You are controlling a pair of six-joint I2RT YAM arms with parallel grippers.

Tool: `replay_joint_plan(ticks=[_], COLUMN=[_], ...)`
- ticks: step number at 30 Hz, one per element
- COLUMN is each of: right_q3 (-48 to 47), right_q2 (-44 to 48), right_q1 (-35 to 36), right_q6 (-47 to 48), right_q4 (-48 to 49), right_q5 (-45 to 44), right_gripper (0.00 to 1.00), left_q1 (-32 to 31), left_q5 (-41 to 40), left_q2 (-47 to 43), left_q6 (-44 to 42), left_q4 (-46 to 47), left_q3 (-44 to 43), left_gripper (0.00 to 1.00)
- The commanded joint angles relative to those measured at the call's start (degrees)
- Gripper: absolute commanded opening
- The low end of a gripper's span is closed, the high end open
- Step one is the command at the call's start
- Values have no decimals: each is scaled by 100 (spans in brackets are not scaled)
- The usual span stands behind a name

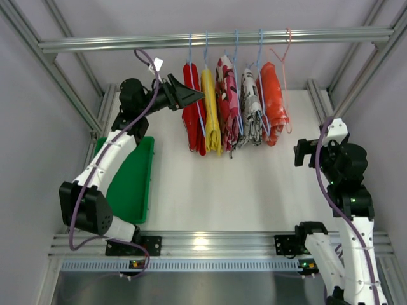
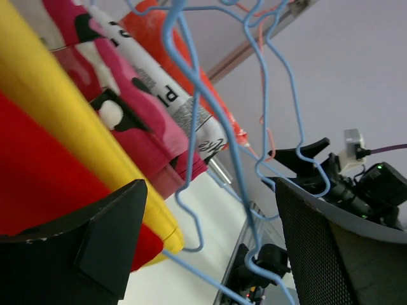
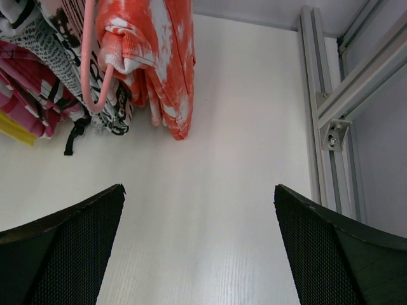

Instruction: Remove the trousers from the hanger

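The red trousers (image 1: 193, 114) and the yellow trousers (image 1: 210, 117) hang on blue wire hangers (image 1: 198, 57) at the left end of a row of garments. My left gripper (image 1: 193, 95) is raised at the top of the red trousers, touching or just beside them. In the left wrist view it (image 2: 210, 216) is open. The red trousers (image 2: 38, 184) and yellow trousers (image 2: 57, 95) lie against its left finger (image 2: 95, 235), and blue hanger wires (image 2: 191, 82) cross the gap. My right gripper (image 1: 304, 152) is open and empty (image 3: 198, 216) over the table, right of the row.
A metal rail (image 1: 210, 40) carries the hangers. Right of the yellow pair hang a pink patterned garment (image 1: 227, 95), a black-and-white one (image 1: 250, 105) and an orange-white one (image 1: 273, 95) on a pink hanger (image 3: 95, 76). A green tray (image 1: 133, 178) lies at the left.
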State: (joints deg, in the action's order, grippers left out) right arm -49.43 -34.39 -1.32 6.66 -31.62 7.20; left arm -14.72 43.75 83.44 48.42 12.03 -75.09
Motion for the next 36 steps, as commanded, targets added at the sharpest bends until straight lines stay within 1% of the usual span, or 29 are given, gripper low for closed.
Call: replay_joint_plan(ticks=[1,2,6,7,9,13,18,23,24,25,29,30,33,34,35,36], right_q3=[-234,-216,-181,-172,-163,-137,-120,-128,-137,-155,-199,-207,-269,-312,-330,-365], right_q2=[-50,-50,-50,-41,-41,-76,-68,-85,-103,-112,-147,-173,-217,-217,-226,-243], right_q1=[-96,-96,-96,-96,-96,-96,-96,-96,-96,-96,-96,-96,-96,-96,-96,-96], right_q6=[125,125,125,134,152,152,108,82,73,73,47,38,-24,-50,-94,-120], right_q4=[112,121,112,121,112,129,129,121,103,86,33,24,-20,-29,-55,-81], right_q5=[-61,-61,-70,-70,-70,-61,-35,35,44,62,132,132,150,159,194,220], right_gripper=[99,99,99,99,99,100,99,99,100,99,99,100,100,99,100,100], left_q1=[-197,-215,-259,-259,-259,-259,-259,-259,-259,-259,-251,-251,-251,-251,-251,-251], left_q5=[222,196,143,143,160,213,301,319,310,301,257,257,248,231,231,222], left_q2=[172,225,436,462,498,489,454,480,472,472,445,436,419,401,375,357], left_q6=[598,624,834,870,958,1072,1327,1766,1828,1881,2127,2180,2329,2347,2356,2356], left_q4=[1327,1345,1521,1556,1609,1671,1732,1908,1952,1996,2013,2022,2049,2014,1979,1952], left_q3=[-392,-427,-542,-603,-630,-674,-700,-683,-691,-691,-788,-814,-893,-928,-972,-999], left_gripper=[85,84,75,70,66,56,51,41,36,34,30,23,11,3,0,0])
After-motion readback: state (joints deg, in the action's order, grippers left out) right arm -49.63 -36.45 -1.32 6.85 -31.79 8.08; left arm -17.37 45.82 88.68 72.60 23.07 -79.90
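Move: The blue hanger wire carrying the red trousers crosses just in front of my open left fingers: the spot to grip, on its near arm below the neck, is about 3 cm to the right and 4 cm higher, level ahead. The red trousers hang some 7 cm ahead and 7 cm below, roughly in line sideways; the yellow trousers are 8 cm ahead, 4 cm right, 7 cm down. From my right hand, that grip spot is about 32 cm left, 12 cm ahead and 13 cm up. With my left hand I slip a further 3 cm to the right so the blue wire sits between my fingers, rising about 5 cm along it towards the hanger's neck. Meanwhile I tilt the fingertips up some 15 degrees and close the still mostly open gripper almost fully, pinching the wire just below the neck. ##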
